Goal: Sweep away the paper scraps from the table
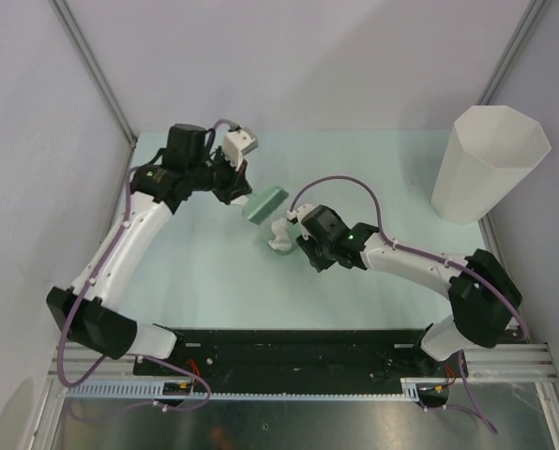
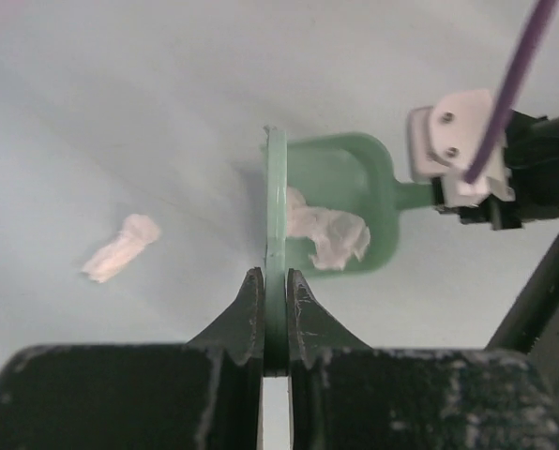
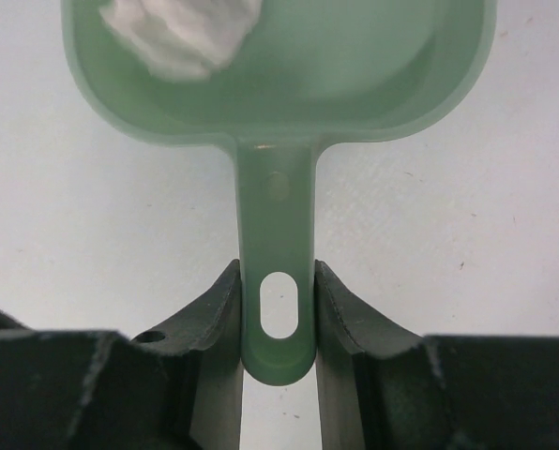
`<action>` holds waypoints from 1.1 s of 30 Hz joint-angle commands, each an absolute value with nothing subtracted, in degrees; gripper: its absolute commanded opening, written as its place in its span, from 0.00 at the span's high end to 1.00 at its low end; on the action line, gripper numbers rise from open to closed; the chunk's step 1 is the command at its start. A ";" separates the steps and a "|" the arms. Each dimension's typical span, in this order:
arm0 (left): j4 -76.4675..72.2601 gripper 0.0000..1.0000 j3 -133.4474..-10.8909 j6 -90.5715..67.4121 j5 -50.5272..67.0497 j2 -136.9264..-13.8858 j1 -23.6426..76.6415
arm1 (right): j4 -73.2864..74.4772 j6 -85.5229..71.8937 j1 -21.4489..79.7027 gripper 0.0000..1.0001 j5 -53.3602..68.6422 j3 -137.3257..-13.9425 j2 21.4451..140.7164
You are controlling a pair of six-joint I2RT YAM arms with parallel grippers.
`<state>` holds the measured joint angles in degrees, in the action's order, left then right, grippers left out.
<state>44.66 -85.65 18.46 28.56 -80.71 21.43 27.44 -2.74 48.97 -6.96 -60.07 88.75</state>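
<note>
My left gripper [image 2: 276,274] is shut on a thin green brush [image 2: 276,216], seen edge-on and held in the air, well above the green dustpan [image 2: 347,178]. Crumpled white paper scraps [image 2: 326,234] lie inside the pan. One more paper scrap [image 2: 120,248] lies loose on the table [image 2: 120,112] to the left of the brush. My right gripper [image 3: 278,267] is shut on the dustpan's handle [image 3: 276,234], and a scrap [image 3: 181,33] shows in the pan's bowl [image 3: 373,66]. From above, the brush [image 1: 265,203] is raised clear of the dustpan [image 1: 279,242] at mid table.
A tall white faceted bin [image 1: 489,164] stands at the back right corner. Grey walls close in the pale green table [image 1: 373,159] on three sides. A black rail [image 1: 298,352] runs along the near edge between the arm bases.
</note>
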 commanded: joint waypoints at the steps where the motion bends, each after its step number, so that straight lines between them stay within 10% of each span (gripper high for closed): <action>1: 44.64 1.00 -90.08 18.81 24.26 -75.16 20.83 | 21.80 -0.35 50.19 1.00 -4.14 -59.33 81.48; 33: 47.11 1.00 -96.16 15.03 31.38 -74.27 3.96 | 32.33 -1.58 38.15 1.00 -3.31 -65.54 59.41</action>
<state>48.10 -97.14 15.03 31.22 -75.02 4.01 31.57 -0.45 39.75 0.10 -59.22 60.80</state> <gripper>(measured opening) 0.073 0.326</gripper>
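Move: The scraps in the dustpan lie about 9 cm right of the left hand, level with it forward and back, some 24 cm below; from the right hand they are roughly 7 cm ahead, 7 cm left and a little lower. The loose scrap on the table is 11 cm ahead and 3 cm left of the left hand, and 18 cm ahead and 20 cm left of the right hand. The bin stands about 15 cm ahead and 40 cm right of the right hand. The dustpan with its scraps keeps rising in the right hand, about 15 cm up, drifting some 5 cm right late on, its front lip tipping up by 20-odd degrees. The brush, still gripped, goes up and about 10 cm left away from the pan, turning counter-clockwise, then sinks slightly near the end. ##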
